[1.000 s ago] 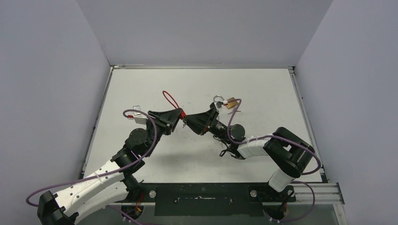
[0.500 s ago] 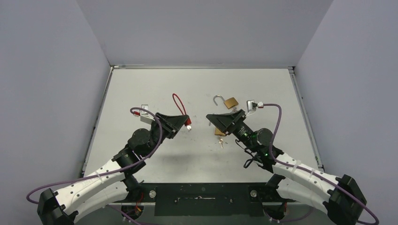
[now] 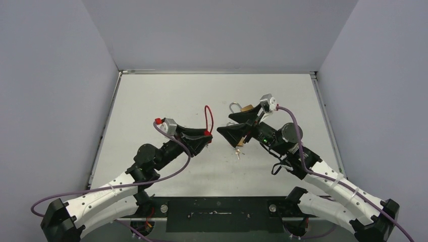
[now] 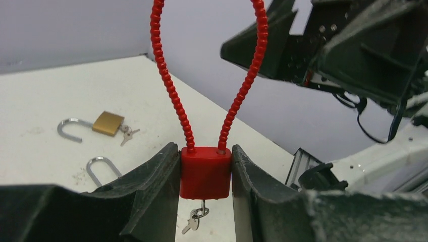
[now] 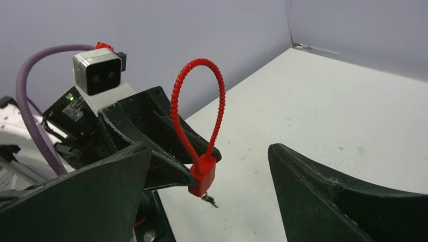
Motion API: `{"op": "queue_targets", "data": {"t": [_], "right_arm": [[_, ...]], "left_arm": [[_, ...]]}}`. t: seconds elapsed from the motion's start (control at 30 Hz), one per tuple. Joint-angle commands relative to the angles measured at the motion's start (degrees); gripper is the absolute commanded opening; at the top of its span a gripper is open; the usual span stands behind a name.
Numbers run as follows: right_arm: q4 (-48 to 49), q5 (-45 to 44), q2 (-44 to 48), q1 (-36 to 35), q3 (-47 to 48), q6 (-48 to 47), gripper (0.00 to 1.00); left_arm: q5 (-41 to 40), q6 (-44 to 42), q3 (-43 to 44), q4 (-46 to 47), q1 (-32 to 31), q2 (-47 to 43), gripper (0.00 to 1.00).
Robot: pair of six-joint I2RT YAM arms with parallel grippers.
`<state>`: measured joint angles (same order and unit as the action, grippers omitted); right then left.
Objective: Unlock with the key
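Note:
A red padlock [image 4: 205, 172] with a long red cable shackle [image 4: 171, 91] is clamped by its body between the fingers of my left gripper [image 4: 205, 166], above the table, loop pointing up. A small key [image 4: 194, 221] hangs on a ring from the lock's underside. In the top view the lock [image 3: 207, 133] sits mid-table. My right gripper [image 3: 223, 123] faces it from the right, a short gap away. Its jaws stand wide open and empty. In the right wrist view the lock [image 5: 203, 174] and key [image 5: 209, 200] show between my right gripper's [image 5: 209, 148] fingers, farther off.
A brass padlock [image 4: 107, 123] with its steel shackle swung open lies on the table behind, keys beside it. A second steel shackle [image 4: 101, 169] shows nearer. Loose keys [image 3: 237, 151] lie under the right gripper. Grey walls close in the table on three sides.
The right gripper moved away from the lock and opened wide, facing it. The left gripper turned the lock so the cable stands up and shifted right.

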<state>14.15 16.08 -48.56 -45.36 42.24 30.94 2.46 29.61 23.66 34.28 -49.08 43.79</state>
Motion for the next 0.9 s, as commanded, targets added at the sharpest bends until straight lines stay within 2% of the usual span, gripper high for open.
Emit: {"op": "queue_targets", "data": {"t": [0.0,0.2,0.4,0.63,0.73,0.87], "right_arm": [[-2.48,8.29,-0.83,0.01,5.57,-13.1,0.89],[-4.9,13.84,-0.88,-0.45,6.77,-17.73,0.87],[-3.09,16.24,-1.39,-0.99,6.5,-17.05,0.74],[-2.32,17.51,-3.48,-1.25,6.8,-16.52,0.42],[-2.16,16.88,-4.19,-1.33,7.19,-17.08,0.2],[-0.17,9.27,-5.2,-1.44,7.47,-14.51,0.05]], "left_arm": [[12.64,-17.53,-0.27,13.89,-0.15,0.39,0.0],[18.7,-25.22,0.75,13.34,-0.15,1.79,0.0],[22.1,-27.19,0.2,15.44,-0.14,3.21,0.0],[26.11,-28.1,0.62,14.87,-0.14,4.55,0.0],[28.58,-28.32,1.5,13.3,-0.15,5.02,0.0],[32.24,-29.05,2.67,8.55,-0.07,4.67,0.0]]}}
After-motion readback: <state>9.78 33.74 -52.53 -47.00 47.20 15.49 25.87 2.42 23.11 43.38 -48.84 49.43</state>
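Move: The red padlock's cable loop, standing up from the left fingers, has its middle about 6 cm left of the open right hand, a centimetre ahead and about level. The red body, gripped in the left fingers, sits 6 cm left of the right hand, 2 cm back and 5 cm lower. On the table 22 cm below the right hand, a brass padlock lies 8 cm right and 2 cm ahead, its keys 8 cm right and 4 cm back. From the left hand the loop is 3 cm ahead and 5 cm up. The right hand draws back about 4 cm and 2 to 3 cm left, bobbing up and sinking again as it turns some 20 degrees counter-clockwise, and shuts its wide-open fingers on one strand of the red cable loop, a little above the padlock body. Meanwhile the left hand keeps its pinch on the red body and brings it back and to the right towards those fingers, rising slightly then sinking, its fingertips swinging clockwise to point more to the right. ##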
